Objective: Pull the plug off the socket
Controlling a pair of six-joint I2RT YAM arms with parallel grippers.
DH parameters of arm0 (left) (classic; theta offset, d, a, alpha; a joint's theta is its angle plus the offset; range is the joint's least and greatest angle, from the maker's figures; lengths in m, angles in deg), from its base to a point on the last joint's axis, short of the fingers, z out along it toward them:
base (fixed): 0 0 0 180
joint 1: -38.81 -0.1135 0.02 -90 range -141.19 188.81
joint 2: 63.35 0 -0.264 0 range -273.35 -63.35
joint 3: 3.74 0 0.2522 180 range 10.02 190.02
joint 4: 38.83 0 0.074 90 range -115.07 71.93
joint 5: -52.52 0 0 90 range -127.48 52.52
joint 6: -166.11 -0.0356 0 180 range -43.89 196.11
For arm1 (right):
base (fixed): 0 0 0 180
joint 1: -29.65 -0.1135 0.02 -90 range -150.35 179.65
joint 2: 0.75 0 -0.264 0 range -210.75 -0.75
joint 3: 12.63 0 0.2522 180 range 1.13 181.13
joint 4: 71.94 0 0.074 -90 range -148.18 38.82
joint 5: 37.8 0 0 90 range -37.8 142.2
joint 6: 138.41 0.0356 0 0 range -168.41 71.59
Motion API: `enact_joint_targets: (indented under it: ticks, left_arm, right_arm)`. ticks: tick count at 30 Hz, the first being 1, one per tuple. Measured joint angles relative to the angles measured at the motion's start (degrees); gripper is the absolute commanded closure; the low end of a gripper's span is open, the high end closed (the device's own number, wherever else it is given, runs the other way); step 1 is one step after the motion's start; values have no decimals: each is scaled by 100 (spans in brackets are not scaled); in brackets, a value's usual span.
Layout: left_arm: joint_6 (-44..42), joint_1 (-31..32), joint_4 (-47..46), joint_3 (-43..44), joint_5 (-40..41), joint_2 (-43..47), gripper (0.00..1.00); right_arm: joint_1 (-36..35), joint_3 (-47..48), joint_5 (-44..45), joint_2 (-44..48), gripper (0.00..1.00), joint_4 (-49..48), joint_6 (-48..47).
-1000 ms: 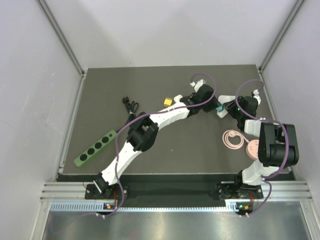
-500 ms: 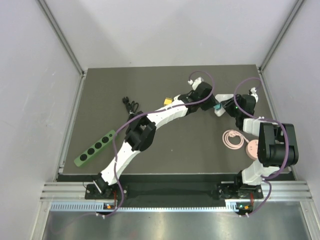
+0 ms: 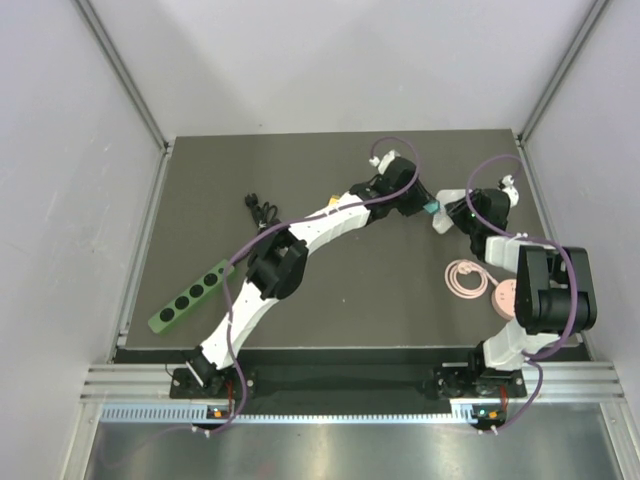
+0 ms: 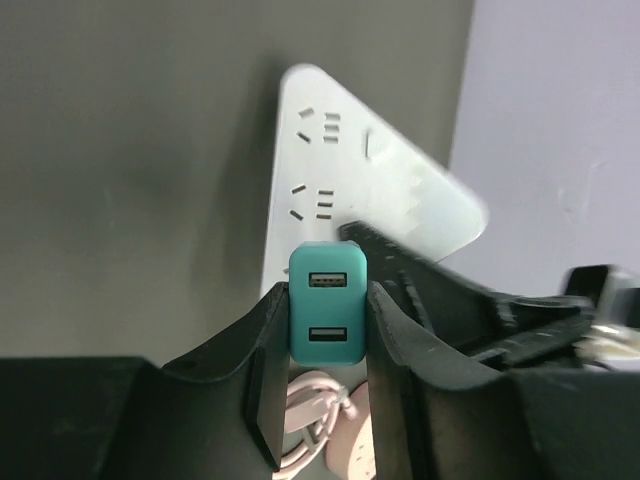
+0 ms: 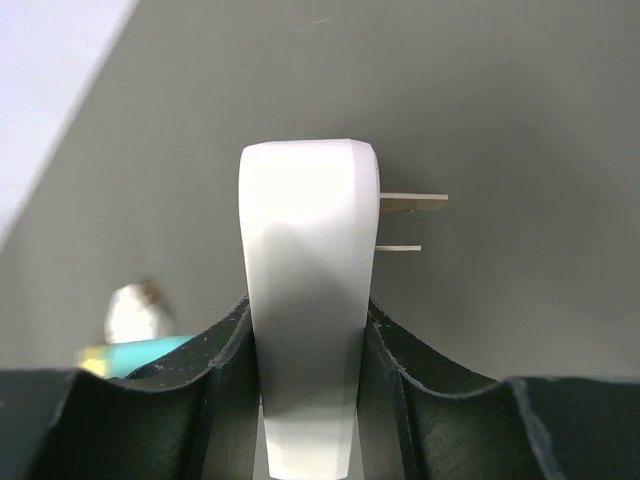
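The teal plug [image 4: 326,317] shows its two USB ports, and my left gripper [image 4: 326,300] is shut on its sides. Behind it the white triangular socket [image 4: 345,190] stands tilted with its slotted face toward me. My right gripper [image 5: 305,310] is shut on the socket [image 5: 305,290], seen edge-on, with two metal prongs [image 5: 412,200] sticking out of its far side. From above, the plug [image 3: 431,209] sits right beside the socket [image 3: 441,222] at the back right, between the left gripper [image 3: 424,206] and the right gripper [image 3: 452,217]. The plug's prongs are hidden.
A pink disc [image 3: 505,297] and its coiled pink cable [image 3: 466,278] lie near the right arm. A green power strip [image 3: 190,296] sits at the front left. A black cable [image 3: 263,211] lies behind it. The booth's right wall stands close behind the socket.
Both grippers have shifted toward the back of the table with plug and socket. The left arm has drawn back to the left, carrying the plug with it.
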State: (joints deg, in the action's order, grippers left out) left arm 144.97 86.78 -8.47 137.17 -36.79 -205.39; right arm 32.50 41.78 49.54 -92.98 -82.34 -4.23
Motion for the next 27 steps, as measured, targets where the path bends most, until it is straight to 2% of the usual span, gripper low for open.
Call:
enact_joint_targets:
  ticks: [5,10,15,18,22,27]
  left_arm:
    - [179,-225,-286,2,0,195,100]
    - [166,-404,-479,17,24,492,100]
    - [-516,-328,-374,-125,256,831,100]
    - [-1091,-260,-317,-846,396,1388,100]
    - [-1943,-205,-284,-2243,570,2374,100]
    - [-2693,-404,-282,-3510,608,3189,100]
  right_arm:
    - [66,-9,588,-11,100,184,-168]
    - [94,-9,713,-11,100,214,-203]
    - [356,-9,428,-94,100,144,-155]
    - [463,-17,348,-138,100,118,-155]
    - [481,-83,302,-138,100,61,-162]
    - [457,-90,291,-138,100,79,-181]
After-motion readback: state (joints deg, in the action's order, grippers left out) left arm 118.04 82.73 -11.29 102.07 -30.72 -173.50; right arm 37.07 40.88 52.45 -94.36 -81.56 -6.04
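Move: Already gripped by the left hand, the teal plug is at the left face of the white socket, whose middle lies about 7 cm to this hand's right, 1 cm ahead and 4 cm lower. On the table some 11 cm below, the white adapter is about 16 cm left and 6 cm ahead, the yellow block 22 cm left and 5 cm ahead. From the right hand, which holds the socket, the plug is roughly 8 cm left, level with it and 3 cm higher; the cable coil is 15 cm back, 3 cm right and 8 cm down. Tugging the teal plug away from the socket, the left hand shoots up about 10 cm and a little forward, then sweeps left and back while sinking, rolling some 25 degrees clockwise as seen from behind the hand; it ends about 14 cm farther left. The right hand keeps its grip on the socket and recoils some 4 cm right, easing slightly down. ##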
